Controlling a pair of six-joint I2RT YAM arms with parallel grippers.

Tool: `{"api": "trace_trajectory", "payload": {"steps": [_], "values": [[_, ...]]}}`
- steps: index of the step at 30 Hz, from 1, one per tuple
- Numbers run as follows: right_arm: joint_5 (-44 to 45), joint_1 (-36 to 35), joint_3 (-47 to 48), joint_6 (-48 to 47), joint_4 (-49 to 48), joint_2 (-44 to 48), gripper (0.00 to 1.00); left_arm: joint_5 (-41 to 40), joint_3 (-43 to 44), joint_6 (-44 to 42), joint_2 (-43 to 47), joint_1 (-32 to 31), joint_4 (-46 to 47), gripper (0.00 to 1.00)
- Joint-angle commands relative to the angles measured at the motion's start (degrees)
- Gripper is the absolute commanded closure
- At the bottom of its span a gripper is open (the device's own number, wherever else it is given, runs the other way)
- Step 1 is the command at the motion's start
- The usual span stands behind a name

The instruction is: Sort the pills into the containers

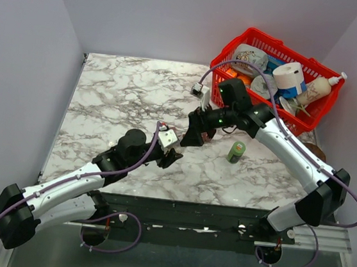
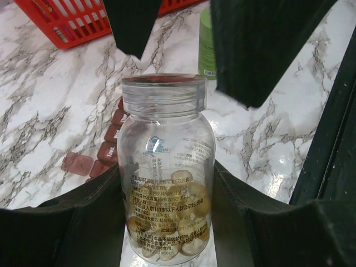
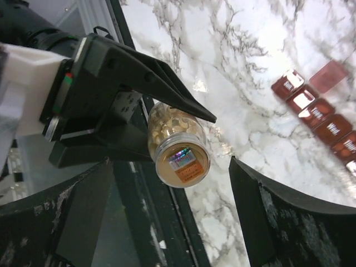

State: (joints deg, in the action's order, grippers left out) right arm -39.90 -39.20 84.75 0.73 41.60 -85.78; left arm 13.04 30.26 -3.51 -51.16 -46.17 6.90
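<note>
My left gripper (image 2: 167, 192) is shut on a clear bottle (image 2: 165, 161) half full of pale yellow pills (image 2: 181, 206), its cap (image 2: 163, 94) still on. The bottle is held tilted above the middle of the table. My right gripper (image 3: 169, 167) is open, its jaws standing on either side of the tan cap (image 3: 182, 161) without touching it. In the left wrist view its black fingers (image 2: 261, 50) hang just beyond the cap. The dark red containers strip (image 3: 317, 114) lies on the marble behind the bottle, also visible as a row (image 2: 108, 150) with one end lid (image 2: 76, 163) flipped open.
A red mesh basket (image 1: 272, 73) full of household items stands at the back right. On the marble to the right of the grippers stands a small green bottle (image 1: 236, 151). The black frame rail (image 1: 207, 217) runs along the near edge.
</note>
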Motion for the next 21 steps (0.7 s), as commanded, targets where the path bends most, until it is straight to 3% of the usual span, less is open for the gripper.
{"api": "trace_trajectory", "payload": {"steps": [1,4,14,17,20,21], "values": [[-0.9,0.1,-0.6,7.8,-0.9,-2.8,0.07,-2.6,1.9,-0.1,-0.3,-0.3,0.8,1.0],[-2.7,0.1,-0.6,7.7,-0.8,-3.6,0.15,-2.8,1.9,0.0,-0.4,-0.4,1.1,1.0],[-9.3,0.1,1.8,4.5,1.0,-5.0,0.67,-1.6,1.9,-0.1,-0.5,-0.3,0.8,1.0],[-12.5,-0.2,5.2,-2.8,4.3,-6.3,0.77,2.5,1.6,-0.4,0.1,-0.3,0.0,1.0],[-13.6,-1.1,7.5,-17.9,8.7,-5.6,0.8,7.8,1.4,-0.6,1.0,-0.2,-1.0,1.0],[-13.2,-1.9,7.0,-27.9,9.0,-4.6,0.8,9.1,1.2,-0.8,1.2,-0.1,-1.1,1.0]]}}
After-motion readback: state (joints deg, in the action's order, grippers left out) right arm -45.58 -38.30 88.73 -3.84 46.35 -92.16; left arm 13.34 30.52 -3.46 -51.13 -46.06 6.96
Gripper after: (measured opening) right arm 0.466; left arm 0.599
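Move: Some 2 cm to the left of the open right fingers and about 3 cm below them is the lid of the pill jar. From the left hand, which holds the jar body, that lid is about 2 cm ahead, 3 cm right and 4 cm up. Down on the table, roughly 22 cm below the right hand, the red pill organizer is about 7 cm ahead and 2 cm left, the green container 4 cm ahead and 15 cm right. Sinking about 2 cm over the jar lid, the right hand tips its fingers slightly and then closes them from wide open to about half, pinching the lid's rim between the tips from both sides. Staying there, it just starts rolling its wrist by some 10 degrees. The left hand keeps its grip and holds the jar nearly still. ##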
